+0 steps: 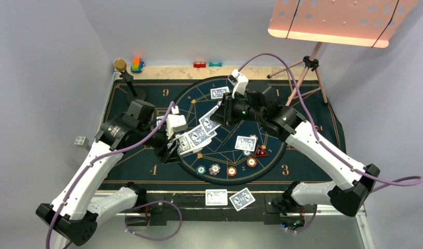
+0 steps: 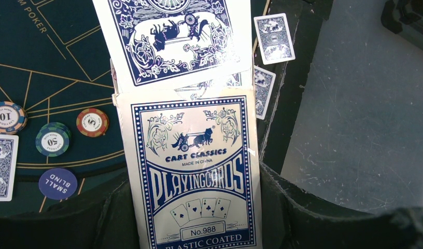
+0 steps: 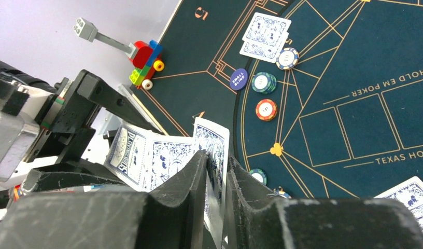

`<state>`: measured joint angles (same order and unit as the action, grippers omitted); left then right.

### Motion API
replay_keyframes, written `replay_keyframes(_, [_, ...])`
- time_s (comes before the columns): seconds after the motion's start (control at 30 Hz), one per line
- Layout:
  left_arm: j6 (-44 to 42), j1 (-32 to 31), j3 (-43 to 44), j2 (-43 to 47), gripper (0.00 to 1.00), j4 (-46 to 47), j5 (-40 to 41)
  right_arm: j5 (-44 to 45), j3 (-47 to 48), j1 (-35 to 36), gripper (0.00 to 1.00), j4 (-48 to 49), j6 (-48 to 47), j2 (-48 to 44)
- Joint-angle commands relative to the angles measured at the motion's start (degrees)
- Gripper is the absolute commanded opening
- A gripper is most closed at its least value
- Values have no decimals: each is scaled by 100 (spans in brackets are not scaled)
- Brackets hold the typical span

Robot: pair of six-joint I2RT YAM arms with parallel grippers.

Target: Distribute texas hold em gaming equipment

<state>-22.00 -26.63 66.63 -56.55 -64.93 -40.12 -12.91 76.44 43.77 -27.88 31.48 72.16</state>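
Observation:
My left gripper (image 2: 196, 207) is shut on a blue-and-white playing card box (image 2: 194, 171), held over the round felt (image 1: 282, 155). A card (image 2: 173, 36) sticks out of the box's top. My right gripper (image 3: 217, 158) has its fingers closed narrowly on another playing card (image 3: 213, 137), beyond the one sticking out. From above, both grippers meet left of centre, right gripper (image 1: 220, 115) above left gripper (image 1: 184, 136). Face-down cards (image 1: 245, 142) (image 1: 220, 93) lie on the felt, and two (image 1: 216, 197) (image 1: 242, 198) lie at the near edge. Chips (image 1: 214, 168) and a red triangular marker (image 1: 261, 152) sit near the front.
A black stand with a cork top (image 1: 127, 80) and toy blocks (image 1: 137, 65) stand at the back left. A tripod (image 1: 308, 65) carrying an orange perforated panel (image 1: 339, 21) is at the back right. A blue small-blind button (image 3: 239, 79) lies beside chips (image 3: 264, 82).

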Motion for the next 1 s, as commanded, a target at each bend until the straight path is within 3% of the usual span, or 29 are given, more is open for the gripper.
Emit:
replay_keyframes(0.0, [20, 33, 17, 90, 0, 164, -207, 31, 245, 0, 18, 75, -53, -242])
replay_keyframes(0.2, [1, 31, 42, 83, 0, 145, -190, 125, 654, -20, 0, -157, 99, -346])
replay_keyframes(0.47, [-21, 27, 36, 104, 0, 113, -159, 21, 439, -663, 0, -258, 378, -806])
replay_keyframes(0.73, [-6, 28, 43, 119, 0, 109, -177, 98, -1106, -1640, 0, -17, 500, -1112])
replay_keyframes(0.97, [3, 33, 69, 148, 0, 94, -198, -180, -2671, -2242, 0, 1195, 735, -614])
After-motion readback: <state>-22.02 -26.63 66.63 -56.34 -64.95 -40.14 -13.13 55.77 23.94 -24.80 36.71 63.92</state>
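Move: The card I have just drawn goes to the table card at the right-hand seat, about 6 cm ahead of my right hand, 11 cm to its right and 26 cm below. The green chip lies around 4 cm nearer my base than that card, and the red triangle some 7 cm right of it and 4 cm nearer. My left hand's boxed deck is 11 cm left, 6 cm back and 7 cm below my right hand. From my left hand, that table card is roughly 15 cm ahead, 31 cm right and 18 cm below. I finish shutting my right fingers on the card and lift it some 6 cm off the boxed deck, which my left hand keeps holding still. Then I swing quickly right and a little forward, about 11 cm in all, and drop my hand fast some 16 cm from the top of the lift towards the table card, turning clockwise about 20 degrees and tipping the fingers down. ##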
